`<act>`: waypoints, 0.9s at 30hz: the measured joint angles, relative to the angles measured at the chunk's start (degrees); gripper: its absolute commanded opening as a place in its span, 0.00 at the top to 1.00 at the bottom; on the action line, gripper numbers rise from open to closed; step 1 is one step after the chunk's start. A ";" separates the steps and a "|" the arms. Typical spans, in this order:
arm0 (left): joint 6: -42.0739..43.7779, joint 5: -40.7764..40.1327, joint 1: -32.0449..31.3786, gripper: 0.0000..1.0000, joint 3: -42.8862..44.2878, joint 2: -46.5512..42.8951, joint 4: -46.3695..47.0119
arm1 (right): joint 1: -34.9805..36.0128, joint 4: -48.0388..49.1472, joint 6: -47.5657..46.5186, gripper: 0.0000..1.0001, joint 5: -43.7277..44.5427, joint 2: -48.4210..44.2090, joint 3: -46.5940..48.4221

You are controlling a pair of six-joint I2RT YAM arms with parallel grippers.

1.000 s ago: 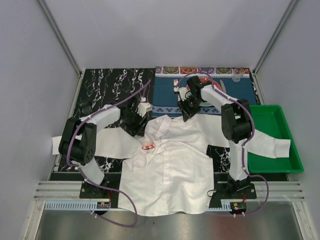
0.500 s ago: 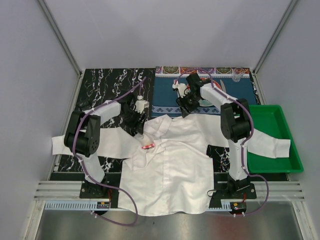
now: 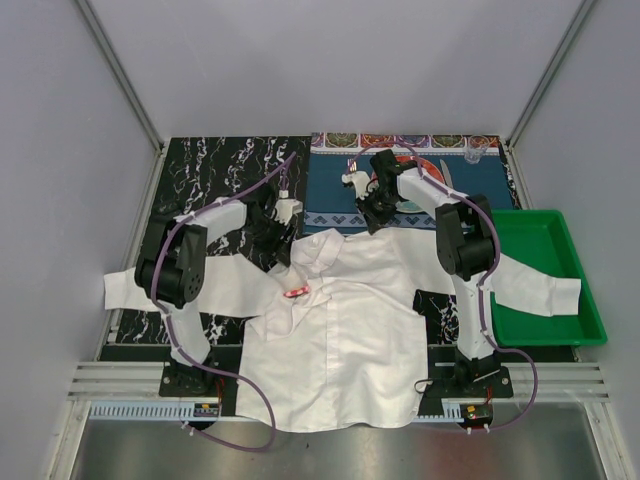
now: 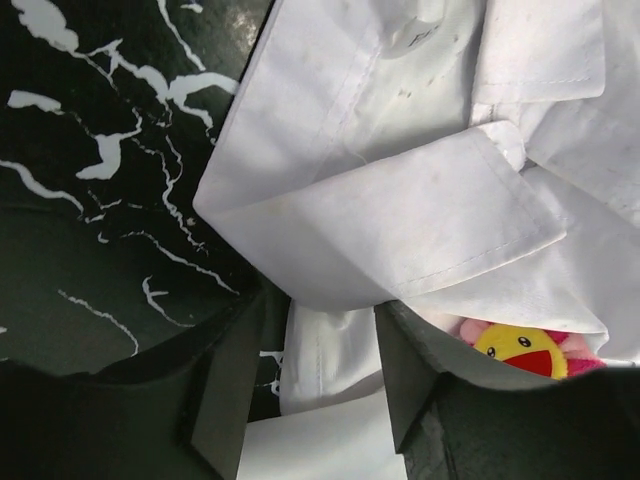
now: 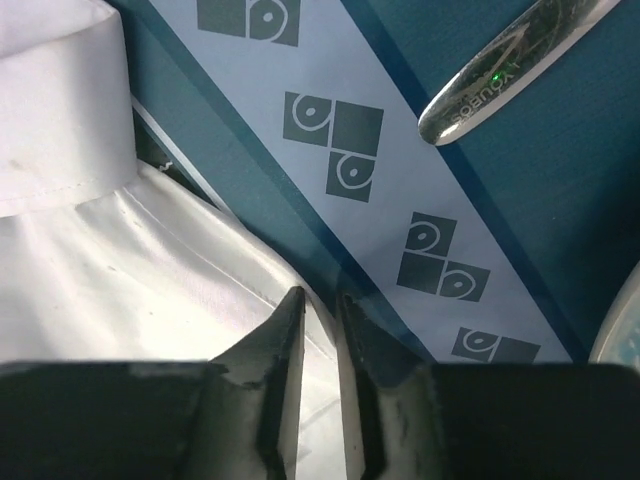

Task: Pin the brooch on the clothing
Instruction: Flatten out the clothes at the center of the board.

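The clothing [image 3: 340,320], a white collared shirt, lies spread flat between the arms. The brooch [image 3: 296,292], a small pink flower with a yellow centre, sits on its chest left of the placket; it peeks out from under the collar flap behind one finger in the left wrist view [image 4: 520,350]. My left gripper [image 3: 277,250] [image 4: 320,345] hovers open at the collar's left side, with shirt fabric [image 4: 400,230] lying loose below its jaws. My right gripper [image 3: 372,220] [image 5: 318,305] is at the shirt's back shoulder edge [image 5: 150,270]. Its jaws are nearly together, with the shirt's edge in the slim gap.
A teal patterned placemat [image 3: 335,190] lies behind the shirt with a red-and-teal plate [image 3: 418,192], a fork [image 3: 350,165] and a knife [image 5: 510,65]. A green tray [image 3: 548,275] stands at the right, under one sleeve. Black marbled mat [image 3: 215,170] covers the left.
The right gripper's jaws have narrowed and it has drawn slightly back toward the placemat. The left arm's elbow has swung inward, with its gripper staying by the collar. The brooch has not moved.
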 measured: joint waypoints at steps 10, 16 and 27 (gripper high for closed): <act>-0.74 3.06 -0.13 1.00 0.31 0.83 0.87 | 0.00 -0.04 -1.31 1.00 0.11 -0.96 -1.51; 0.07 1.95 -0.94 1.00 1.03 -3.61 3.17 | -0.59 1.66 1.16 1.00 1.20 -4.57 -3.19; 5.14 -6.21 -1.79 1.00 14.32 -0.31 8.26 | -7.13 12.61 6.82 1.00 4.81 -13.49 -8.20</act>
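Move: The clothing's left shoulder edge lies between the left hand's open fingers, about 1 cm below; the brooch is some 7 cm back and 4 cm right, the folded collar some 4 cm ahead and 10 cm right. The right shoulder edge is likewise between the right fingers, about 1 cm down; from there the plate sits some 13 cm ahead and 9 cm right, the fork 12 cm ahead and 4 cm left. Both hands pinch the clothing's shoulders, then pull up some 8 cm and forward, the right also rightward. ##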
